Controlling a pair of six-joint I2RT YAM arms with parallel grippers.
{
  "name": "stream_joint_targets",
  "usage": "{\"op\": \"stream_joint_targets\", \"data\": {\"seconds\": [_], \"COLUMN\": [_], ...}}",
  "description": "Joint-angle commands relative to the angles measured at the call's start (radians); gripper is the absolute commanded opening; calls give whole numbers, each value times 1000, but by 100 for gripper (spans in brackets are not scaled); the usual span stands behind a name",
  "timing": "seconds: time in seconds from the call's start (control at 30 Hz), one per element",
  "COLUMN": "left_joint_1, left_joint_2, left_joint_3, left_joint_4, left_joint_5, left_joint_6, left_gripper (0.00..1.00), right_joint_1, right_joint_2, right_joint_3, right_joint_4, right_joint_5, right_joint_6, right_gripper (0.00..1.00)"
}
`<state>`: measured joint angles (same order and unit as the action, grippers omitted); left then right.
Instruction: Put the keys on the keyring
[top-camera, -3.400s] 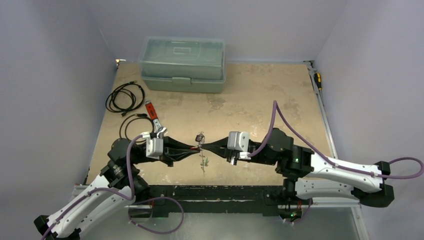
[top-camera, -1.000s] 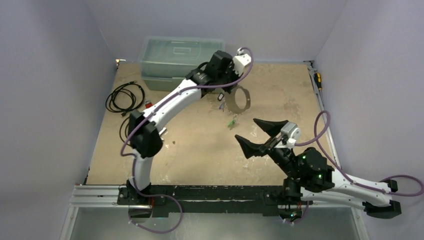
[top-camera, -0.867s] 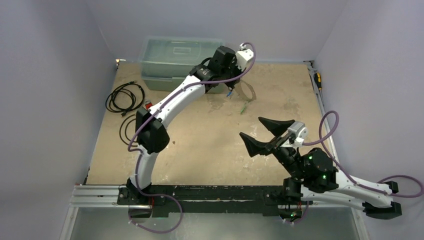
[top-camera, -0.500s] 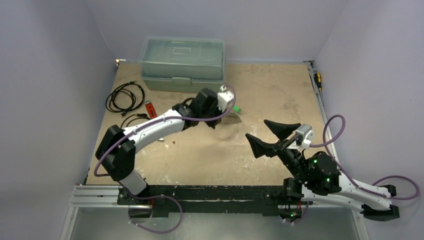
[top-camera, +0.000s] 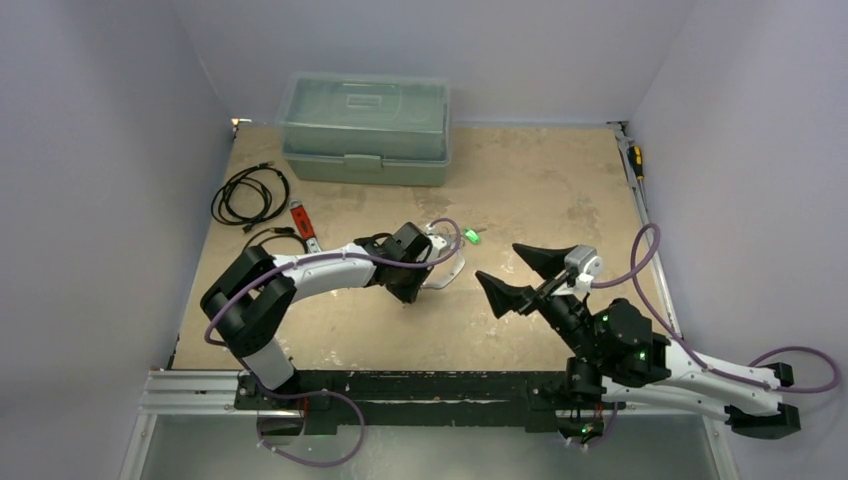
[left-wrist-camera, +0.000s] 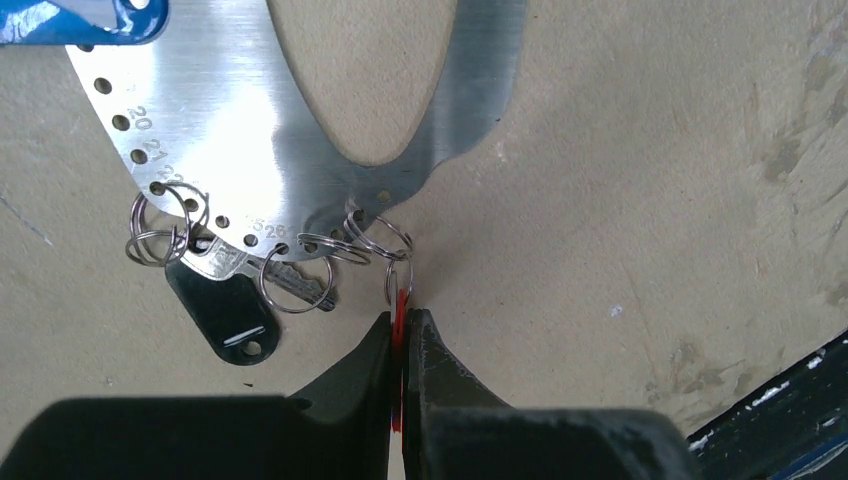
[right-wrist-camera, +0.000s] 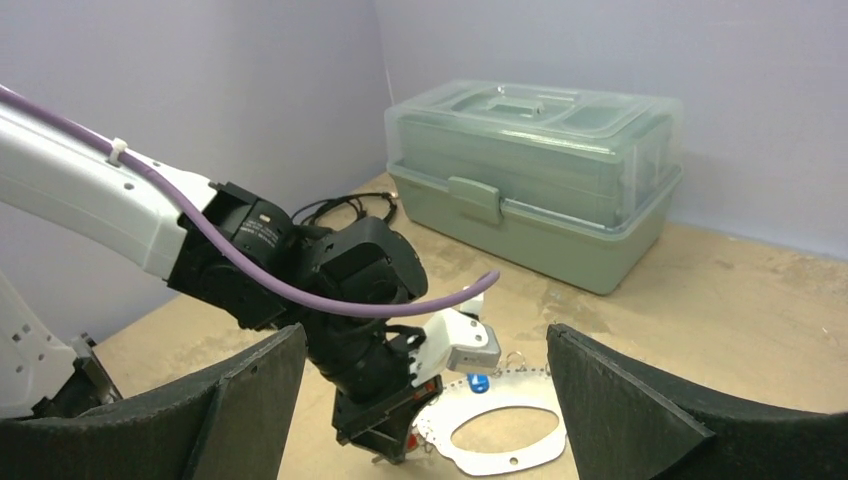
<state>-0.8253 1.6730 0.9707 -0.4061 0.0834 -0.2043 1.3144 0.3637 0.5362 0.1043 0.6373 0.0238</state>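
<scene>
The keyring (left-wrist-camera: 250, 150) is a flat silvery hoop with numbered holes, lying on the table mid-scene (top-camera: 441, 277). Small split rings hang from its edge. A black-headed key (left-wrist-camera: 225, 305) lies by its rim and a blue-headed key (left-wrist-camera: 80, 20) sits at its far side (right-wrist-camera: 478, 382). My left gripper (left-wrist-camera: 403, 318) is shut on a red key head at the ring's edge, fingers pointing down at the table (top-camera: 410, 290). A green key (top-camera: 471, 237) lies just beyond the ring. My right gripper (top-camera: 496, 260) hovers wide open to the right with nothing in it, facing the ring (right-wrist-camera: 500, 430).
A pale green toolbox (top-camera: 365, 125) stands at the back (right-wrist-camera: 530, 170). Coiled black cables (top-camera: 250, 195) and a red-handled wrench (top-camera: 303, 225) lie at the left. A yellow-handled screwdriver (top-camera: 635, 160) rests on the right rail.
The left arm has swung back from beside the toolbox toward the table's middle, bringing the ring down onto the surface. The right gripper has opened and moved away to the right.
</scene>
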Motion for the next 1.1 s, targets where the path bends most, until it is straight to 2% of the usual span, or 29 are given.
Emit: {"op": "stream_joint_targets", "data": {"seconds": [0.0, 0.1, 0.17, 0.4, 0.67, 0.73, 0.83, 0.87, 0.93, 0.97, 1.0, 1.07], "left_joint_1": [2, 1, 2, -2, -5, -7, -11, -10, -10, -10, -9, -10], "left_joint_2": [-26, -14, -1, -42, -101, -115, -150, -164, -205, -227, -260, -315], "left_joint_3": [-13, -11, 10, -21, -94, -101, -107, -107, -104, -101, -92, -70], "left_joint_4": [60, 140, 163, 132, 74, 54, 12, 0, -25, -43, -61, -107], "left_joint_5": [-48, -162, -175, -115, -17, 3, 17, 29, 45, 44, 38, 5], "left_joint_6": [-61, -119, -134, -177, -214, -212, -225, -225, -225, -223, -217, -189], "left_gripper": [0, 0, 0, 0, 1, 8, 28, 37, 65, 75, 83, 88], "right_joint_1": [1, 0, 0, 0, 1, 0, 0, 0, 0, 0, 0, 0], "right_joint_2": [30, 44, 54, 47, 48, 57, 71, 75, 83, 87, 91, 96], "right_joint_3": [27, 38, 53, 78, 66, 75, 84, 86, 89, 89, 91, 93], "right_joint_4": [38, 46, 38, -45, -54, -61, -66, -67, -68, -68, -65, -60], "right_joint_5": [3, 1, 1, 2, 21, 24, 23, 24, 26, 28, 30, 33], "right_joint_6": [8, 3, 0, 34, 40, 38, 36, 35, 30, 29, 27, 20], "right_gripper": [93, 93, 93, 93, 93, 93, 93, 93, 94, 94, 94, 93]}}
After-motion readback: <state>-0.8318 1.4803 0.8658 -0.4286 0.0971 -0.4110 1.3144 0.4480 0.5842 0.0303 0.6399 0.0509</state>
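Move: The red key tag is still pinched in the left hand just above the table; the holed metal plate serving as the keyring has its middle about 9 cm ahead and 7 cm right of that hand, 2 cm lower. The black tag lies some 4 cm ahead and 4 cm left of the hand, the green one roughly 14 cm ahead and 14 cm right. From the right hand the plate is about 15 cm ahead, 9 cm left and 31 cm below. The red tag, held by the left fingers and ringed to the near edge of the metal plate, is first carried low about 3 cm forward, then drawn back towards the robot. The hand turns some 10 degrees counter-clockwise, opens wide to let the tag go as it backs about 5 cm in all from its farthest reach, and finally rises nearly 3 cm. ##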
